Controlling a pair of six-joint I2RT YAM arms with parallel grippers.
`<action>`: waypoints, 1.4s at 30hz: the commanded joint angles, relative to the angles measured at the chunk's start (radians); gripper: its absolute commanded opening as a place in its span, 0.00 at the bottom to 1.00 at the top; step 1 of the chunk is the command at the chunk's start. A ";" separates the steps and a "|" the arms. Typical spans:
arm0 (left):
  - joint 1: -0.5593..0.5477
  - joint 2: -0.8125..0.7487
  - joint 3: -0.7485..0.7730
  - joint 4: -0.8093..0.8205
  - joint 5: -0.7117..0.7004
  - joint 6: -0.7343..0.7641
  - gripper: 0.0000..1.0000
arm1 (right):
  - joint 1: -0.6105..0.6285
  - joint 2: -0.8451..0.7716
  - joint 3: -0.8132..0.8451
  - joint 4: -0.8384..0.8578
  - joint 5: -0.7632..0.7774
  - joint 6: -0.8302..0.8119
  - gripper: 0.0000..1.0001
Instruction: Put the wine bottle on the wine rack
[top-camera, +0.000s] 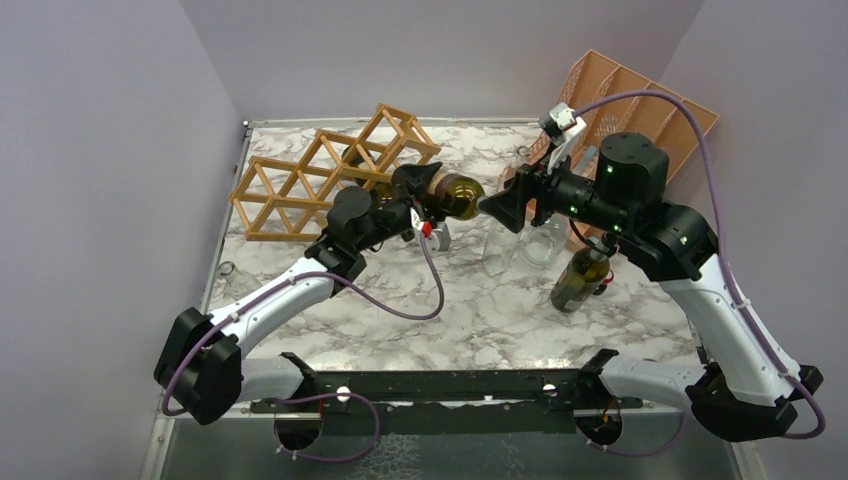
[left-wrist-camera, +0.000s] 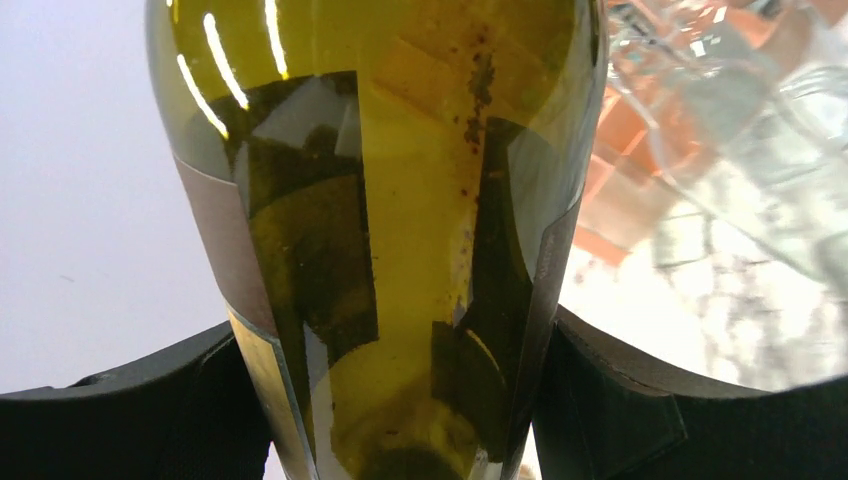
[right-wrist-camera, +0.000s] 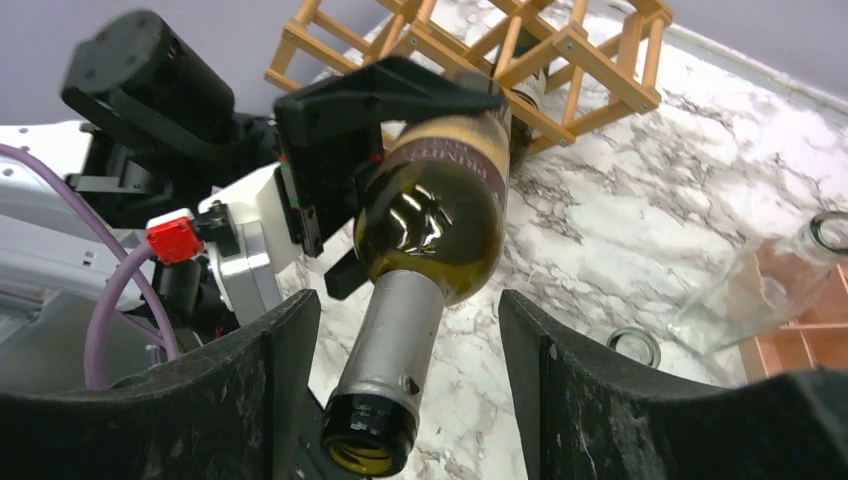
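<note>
An olive-green wine bottle (top-camera: 458, 193) with a silver neck (right-wrist-camera: 392, 340) hangs level above the table, its neck pointing right. My left gripper (top-camera: 425, 192) is shut on the bottle's body (left-wrist-camera: 400, 250), with black fingers (left-wrist-camera: 640, 410) pressed on both sides. My right gripper (right-wrist-camera: 410, 385) is open around the neck; there is a gap between the neck and the right finger (right-wrist-camera: 600, 400). The tan wooden wine rack (top-camera: 320, 180) stands just left of the left gripper, and another bottle lies in one of its cells (right-wrist-camera: 525, 90).
A second green bottle (top-camera: 580, 278) stands under the right arm. Clear glass bottles (top-camera: 500, 250) stand and lie mid-table, one near a round glass mouth (right-wrist-camera: 632, 345). A peach slotted organizer (top-camera: 640, 100) leans at the back right. Another clear glass (top-camera: 228, 272) sits at the left edge.
</note>
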 joint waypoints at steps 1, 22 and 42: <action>0.000 0.019 0.119 0.042 0.038 0.314 0.00 | 0.003 -0.022 0.011 -0.095 0.091 -0.026 0.69; -0.004 0.061 0.282 -0.274 0.036 0.888 0.00 | 0.003 0.002 -0.189 -0.118 0.059 -0.024 0.65; -0.020 0.068 0.309 -0.305 0.014 0.888 0.00 | 0.003 0.099 -0.295 0.040 -0.026 0.035 0.46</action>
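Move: The neck of the wine bottle, still clamped in the left hand, lies about 3 cm ahead, 3 cm left and 4 cm below the right hand. On the table, a clear bottle stands roughly 1 cm ahead and 4 cm left of that hand, 31 below. From the left hand the neck is some 10 cm back, 8 right and 10 above; the wine rack sits about 9 ahead, 19 left and 20 below. Left rolls the gripped bottle some 45 degrees neck-down; right sinks about 15 cm, partly closing around its neck. ##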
